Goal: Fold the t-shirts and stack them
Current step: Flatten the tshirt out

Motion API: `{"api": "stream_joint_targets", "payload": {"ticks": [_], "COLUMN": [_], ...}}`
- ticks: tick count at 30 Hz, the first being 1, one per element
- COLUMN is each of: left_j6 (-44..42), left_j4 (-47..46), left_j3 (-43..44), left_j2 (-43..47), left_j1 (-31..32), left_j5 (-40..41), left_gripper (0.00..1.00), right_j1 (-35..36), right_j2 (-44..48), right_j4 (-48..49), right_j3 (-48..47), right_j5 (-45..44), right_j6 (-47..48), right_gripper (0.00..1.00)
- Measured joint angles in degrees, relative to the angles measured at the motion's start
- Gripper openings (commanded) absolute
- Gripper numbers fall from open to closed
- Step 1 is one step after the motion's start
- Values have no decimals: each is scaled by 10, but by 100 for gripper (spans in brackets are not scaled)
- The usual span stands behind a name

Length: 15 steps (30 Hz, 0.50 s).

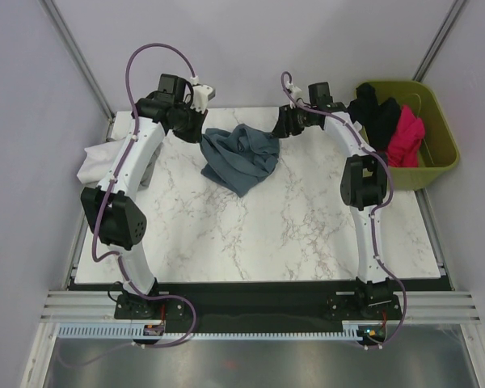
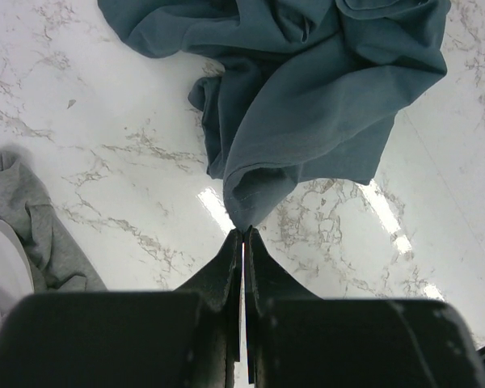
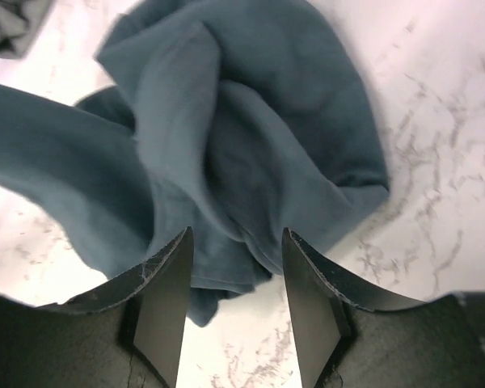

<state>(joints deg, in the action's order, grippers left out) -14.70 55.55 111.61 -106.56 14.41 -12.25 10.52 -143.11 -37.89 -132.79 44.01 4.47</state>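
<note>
A slate blue-grey t-shirt lies crumpled at the back middle of the marble table. My left gripper is at the shirt's left back edge. In the left wrist view its jaws are pressed together, pinching a folded corner of the blue-grey t-shirt. My right gripper is at the shirt's right back edge. In the right wrist view it stands open, with a hem of the blue-grey t-shirt lying loose between and beyond the fingers.
A white and grey t-shirt is bunched at the table's left edge, also visible in the left wrist view. An olive-green bin off the right back corner holds a black t-shirt and a magenta-pink t-shirt.
</note>
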Motion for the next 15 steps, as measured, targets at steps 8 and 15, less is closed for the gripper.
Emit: {"api": "stream_joint_targets", "payload": {"ticks": [8,15], "left_j6": [0,0], "left_j4": [0,0], "left_j3": [-5,-5], "left_j2": [0,0], "left_j1": [0,0], "left_j5": [0,0], "left_gripper": [2,2], "right_j1": [15,48], "right_j2": [1,-10], "right_j4": [31,43], "right_j3": [0,-18], "right_j5": [66,68], "right_j6": [-28,-30], "right_gripper": [57,44]}}
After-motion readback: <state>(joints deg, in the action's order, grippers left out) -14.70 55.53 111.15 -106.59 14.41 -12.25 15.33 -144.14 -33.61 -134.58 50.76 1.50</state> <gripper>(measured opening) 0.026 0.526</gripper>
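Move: The raised fold in the middle of the blue t-shirt lies about 8 cm to the right hand's left, 1 cm back and some 6 cm below. The corner held up by the left hand is roughly 22 cm to the right hand's left, 3 cm back and 12 cm higher. The shirt's near tip lies about 11 cm left, 17 cm back and 8 cm below. From the left hand the fold is some 13 cm right, 2 cm ahead and 18 cm down. Leftward, from the shirt's far right end in over its middle, the right hand travels about 6 cm towards the raised fold, drawing back a little and rising some 2 cm early on. Its half-open fingers point left and tilt up and swing counter-clockwise by about 10 degrees in all; no touch on the cloth can be made out. The left hand stays put, still pinching the lifted corner. ##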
